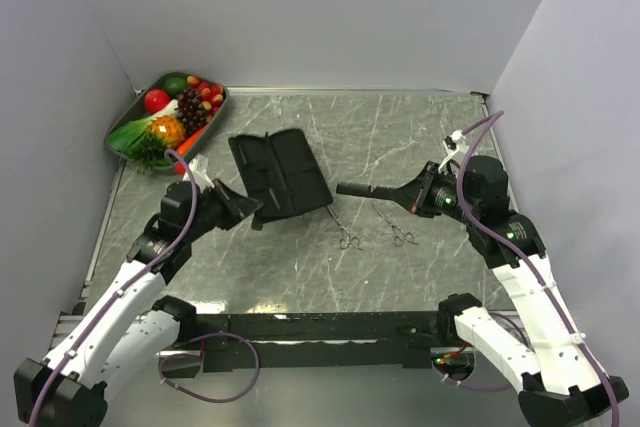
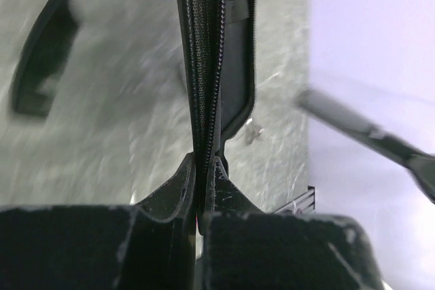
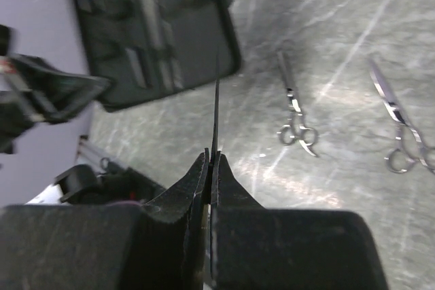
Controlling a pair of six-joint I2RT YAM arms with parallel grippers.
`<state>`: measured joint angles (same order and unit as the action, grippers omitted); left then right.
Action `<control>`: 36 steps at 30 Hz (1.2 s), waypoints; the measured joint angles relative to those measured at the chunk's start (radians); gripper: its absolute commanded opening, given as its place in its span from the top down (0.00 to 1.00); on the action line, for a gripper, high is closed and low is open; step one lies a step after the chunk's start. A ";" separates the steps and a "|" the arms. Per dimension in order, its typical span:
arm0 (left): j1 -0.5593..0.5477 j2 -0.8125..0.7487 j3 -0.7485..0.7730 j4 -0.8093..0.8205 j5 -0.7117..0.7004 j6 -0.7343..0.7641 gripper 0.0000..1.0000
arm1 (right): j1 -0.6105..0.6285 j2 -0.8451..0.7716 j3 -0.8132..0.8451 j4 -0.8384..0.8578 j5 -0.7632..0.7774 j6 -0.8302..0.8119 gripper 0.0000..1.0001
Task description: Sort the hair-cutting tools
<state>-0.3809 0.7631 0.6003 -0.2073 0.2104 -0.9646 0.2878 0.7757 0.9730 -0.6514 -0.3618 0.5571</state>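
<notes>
An open black pouch (image 1: 277, 173) is held above the table's middle left. My left gripper (image 1: 250, 210) is shut on its near zipper edge (image 2: 204, 66), the jaws pinching the fabric. Held above the table, my right gripper (image 1: 408, 193) is shut on a slim black comb (image 1: 365, 189) that points left toward the pouch. That comb (image 3: 215, 93) shows edge-on in the right wrist view. Two silver scissors (image 1: 346, 233) (image 1: 400, 228) lie flat between the arms, nearer than the comb. Both scissors (image 3: 296, 110) (image 3: 398, 124) also show in the right wrist view, right of the pouch (image 3: 153, 28).
A metal tray (image 1: 133, 107) of toy fruit and vegetables sits at the far left corner. Grey walls close in the table's left, back and right sides. A black rail (image 1: 320, 325) runs along the near edge between the arm bases.
</notes>
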 measured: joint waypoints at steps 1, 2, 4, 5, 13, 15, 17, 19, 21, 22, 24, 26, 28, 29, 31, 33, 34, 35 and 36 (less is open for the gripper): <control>0.000 -0.015 -0.014 -0.031 -0.009 -0.015 0.99 | 0.000 0.000 0.010 0.000 -0.014 0.006 1.00; -0.001 -0.031 -0.029 -0.070 -0.025 -0.040 0.99 | 0.001 0.000 0.013 0.000 -0.023 0.011 1.00; -0.005 -0.063 -0.059 -0.148 -0.065 -0.092 0.99 | 0.001 0.000 0.014 -0.003 -0.033 0.026 1.00; -0.007 -0.081 -0.069 -0.191 -0.090 -0.122 0.99 | 0.002 0.002 0.014 -0.006 -0.033 0.029 1.00; -0.013 -0.127 -0.101 -0.375 -0.245 -0.296 0.41 | 0.003 0.018 0.013 -0.024 -0.027 0.052 1.00; -0.013 -0.093 -0.113 -0.369 -0.242 -0.315 0.30 | 0.003 0.020 0.013 -0.025 -0.025 0.053 1.00; -0.016 -0.045 -0.117 -0.362 -0.233 -0.316 0.21 | 0.003 0.022 0.014 -0.027 -0.023 0.052 1.00; -0.018 0.005 -0.116 -0.360 -0.222 -0.305 0.18 | 0.003 0.024 0.014 -0.033 -0.021 0.051 1.00; -0.024 0.035 -0.096 -0.391 -0.209 -0.280 0.18 | 0.004 0.025 0.014 -0.042 -0.016 0.048 1.00; -0.026 0.048 -0.071 -0.417 -0.206 -0.255 0.18 | 0.004 0.025 0.014 -0.046 -0.014 0.047 1.00; -0.028 0.065 0.007 -0.469 -0.199 -0.196 0.18 | 0.004 0.025 0.014 -0.051 -0.011 0.043 1.00; -0.028 0.079 0.103 -0.522 -0.199 -0.128 0.18 | 0.004 0.025 0.014 -0.055 -0.008 0.040 1.00; -0.028 0.102 0.217 -0.576 -0.200 -0.036 0.18 | 0.004 0.026 0.013 -0.058 -0.009 0.035 1.00; -0.028 0.119 0.283 -0.610 -0.200 0.010 0.18 | 0.004 0.027 0.014 -0.060 -0.010 0.035 1.00; -0.028 0.154 0.392 -0.666 -0.200 0.102 0.18 | 0.004 0.029 0.014 -0.061 -0.014 0.032 1.00; -0.028 0.188 0.478 -0.732 -0.200 0.188 0.18 | 0.004 0.030 0.014 -0.062 -0.018 0.028 1.00; -0.028 0.199 0.504 -0.760 -0.206 0.217 0.18 | 0.004 0.031 0.014 -0.063 -0.018 0.026 1.00; -0.029 0.210 0.527 -0.789 -0.214 0.249 0.17 | 0.004 0.031 0.013 -0.064 -0.018 0.024 1.00; -0.029 0.220 0.546 -0.818 -0.231 0.286 0.17 | 0.004 0.031 0.014 -0.066 -0.019 0.022 1.00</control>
<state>-0.4095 0.9829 1.1461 -1.0248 -0.0208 -0.6785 0.2920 0.8066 0.9867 -0.7177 -0.3805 0.5793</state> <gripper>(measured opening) 0.820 0.024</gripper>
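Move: The left hand still pinches the open tool case in the air by its edge. The table spot for the case is some 19 cm below that hand, about 1 cm ahead and 4 cm left. At the same table height, the handled comb lies roughly 8 cm ahead and 2 cm right of the hand, the nearer scissors 2 cm ahead and 20 cm right. From the right hand, holding the other comb, that spot is about 36 cm left, 4 cm ahead and 26 cm down. Lowering the case towards the near-left part of the table, the left hand sinks about 12 cm while easing back and left some 5 cm each, its wrist turning counter-clockwise and tipping down. The fingers open wide during the descent and let go of the case; then the hand climbs some 13 cm clear above it, its left side rolling up. The right hand stays nearly still and keeps its comb. ##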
